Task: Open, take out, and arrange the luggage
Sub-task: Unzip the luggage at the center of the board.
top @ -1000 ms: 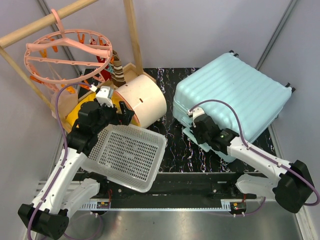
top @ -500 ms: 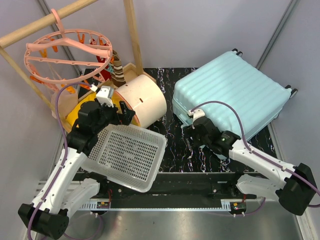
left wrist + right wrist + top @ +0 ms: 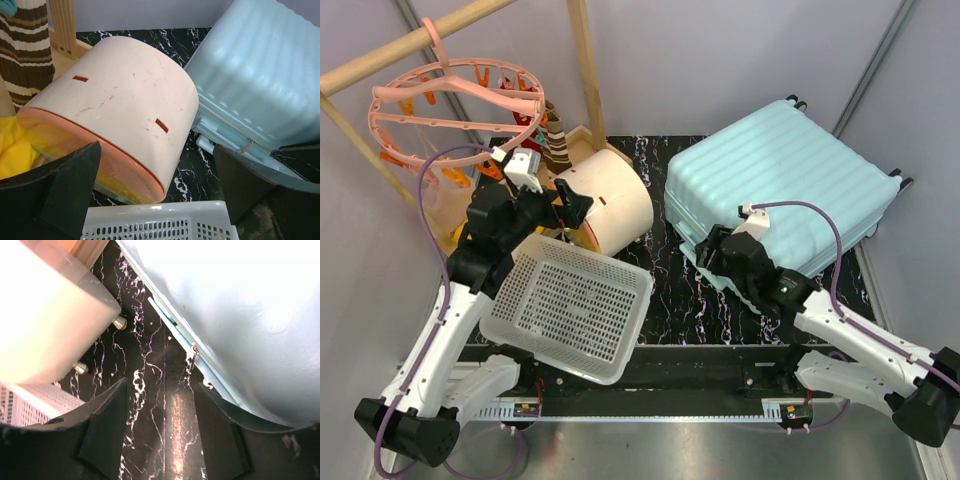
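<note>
The pale mint-blue ribbed suitcase [image 3: 780, 190] lies flat at the right of the black marble table, lid down. Its zip seam and a metal zip pull [image 3: 194, 352] show along the front-left edge, and a pale blue strip sticks out at that corner [image 3: 718, 272]. My right gripper [image 3: 712, 250] is open and empty, low over the table just beside that corner [image 3: 162, 435]. My left gripper [image 3: 565, 205] is open and empty, above the gap between the drawer box and the basket [image 3: 155, 200]. The suitcase also shows in the left wrist view [image 3: 260, 75].
A cream-and-orange rounded drawer box [image 3: 610, 200] stands left of the suitcase, yellow cloth behind it. A white perforated basket [image 3: 570, 310] lies tilted at front left. A pink round clip hanger [image 3: 450, 105] hangs on a wooden rack [image 3: 585, 70] at back left.
My left gripper rose and moved back over the drawer box. My right arm swung right, its gripper staying by the suitcase's front-left corner. The suitcase shifted slightly.
</note>
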Robot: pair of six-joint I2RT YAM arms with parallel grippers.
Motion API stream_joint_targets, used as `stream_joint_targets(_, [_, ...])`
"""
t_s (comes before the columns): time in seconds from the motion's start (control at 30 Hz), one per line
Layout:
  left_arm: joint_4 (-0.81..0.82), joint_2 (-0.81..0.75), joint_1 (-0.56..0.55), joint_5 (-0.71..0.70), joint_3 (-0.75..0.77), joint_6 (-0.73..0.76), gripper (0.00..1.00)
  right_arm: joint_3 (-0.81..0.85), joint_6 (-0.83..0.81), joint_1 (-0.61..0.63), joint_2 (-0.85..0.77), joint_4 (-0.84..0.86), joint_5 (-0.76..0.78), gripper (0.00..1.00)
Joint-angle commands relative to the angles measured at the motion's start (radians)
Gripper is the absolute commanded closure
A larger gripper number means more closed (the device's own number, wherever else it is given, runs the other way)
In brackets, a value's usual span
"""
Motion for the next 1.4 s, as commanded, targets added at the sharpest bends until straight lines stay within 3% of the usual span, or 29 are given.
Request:
stream_joint_targets(0.0, [0.049,0.018,0.007,0.025,-0.014,-0.003,0.01,-0.065,0.193,0.043,0.071,0.018,0.257,0.38])
stream_joint_targets(0.17, [0.051,0.01,0.007,0.039,-0.035,-0.004,0.01,-0.057,0.279,0.132,0.183,0.021,0.356,0.38])
stream_joint_targets(0.37, [0.052,0.001,0.007,0.034,-0.044,-0.002,0.01,-0.074,0.342,0.138,0.205,0.022,0.464,0.39])
stream_joint_targets(1.0, [0.055,-0.005,0.009,0.047,-0.053,-0.006,0.01,-0.004,0.502,0.138,0.447,0.039,0.62,0.62])
stream_joint_targets(1.13, [0.052,-0.005,0.007,0.043,-0.057,-0.004,0.01,0.006,0.529,0.138,0.473,0.039,0.639,0.68])
stream_joint_targets(1.37, [0.052,-0.008,0.007,0.033,-0.058,0.001,0.01,0.026,0.522,0.138,0.498,0.052,0.674,0.97])
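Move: The luggage's zipper pull hangs on the seam about 4 cm ahead of my right hand, 1 cm to its right and 7 cm lower. The luggage's middle is roughly 13 cm ahead and 16 cm right of that hand. The white drum lies some 22 cm left and 9 cm ahead, the basket about 31 cm left and 13 cm back. From my left hand the pull is around 27 cm right, 3 cm back and 20 cm down. I drop my right hand about 6 cm beside the luggage's side, then reach some 4 cm forward and a little right towards the seam, turning the wrist roughly 30 degrees clockwise. Meanwhile I bring the half-open fingers almost shut, so their tips close on the zipper pull. My left hand, wide open near the drum, sinks 2–3 cm. ##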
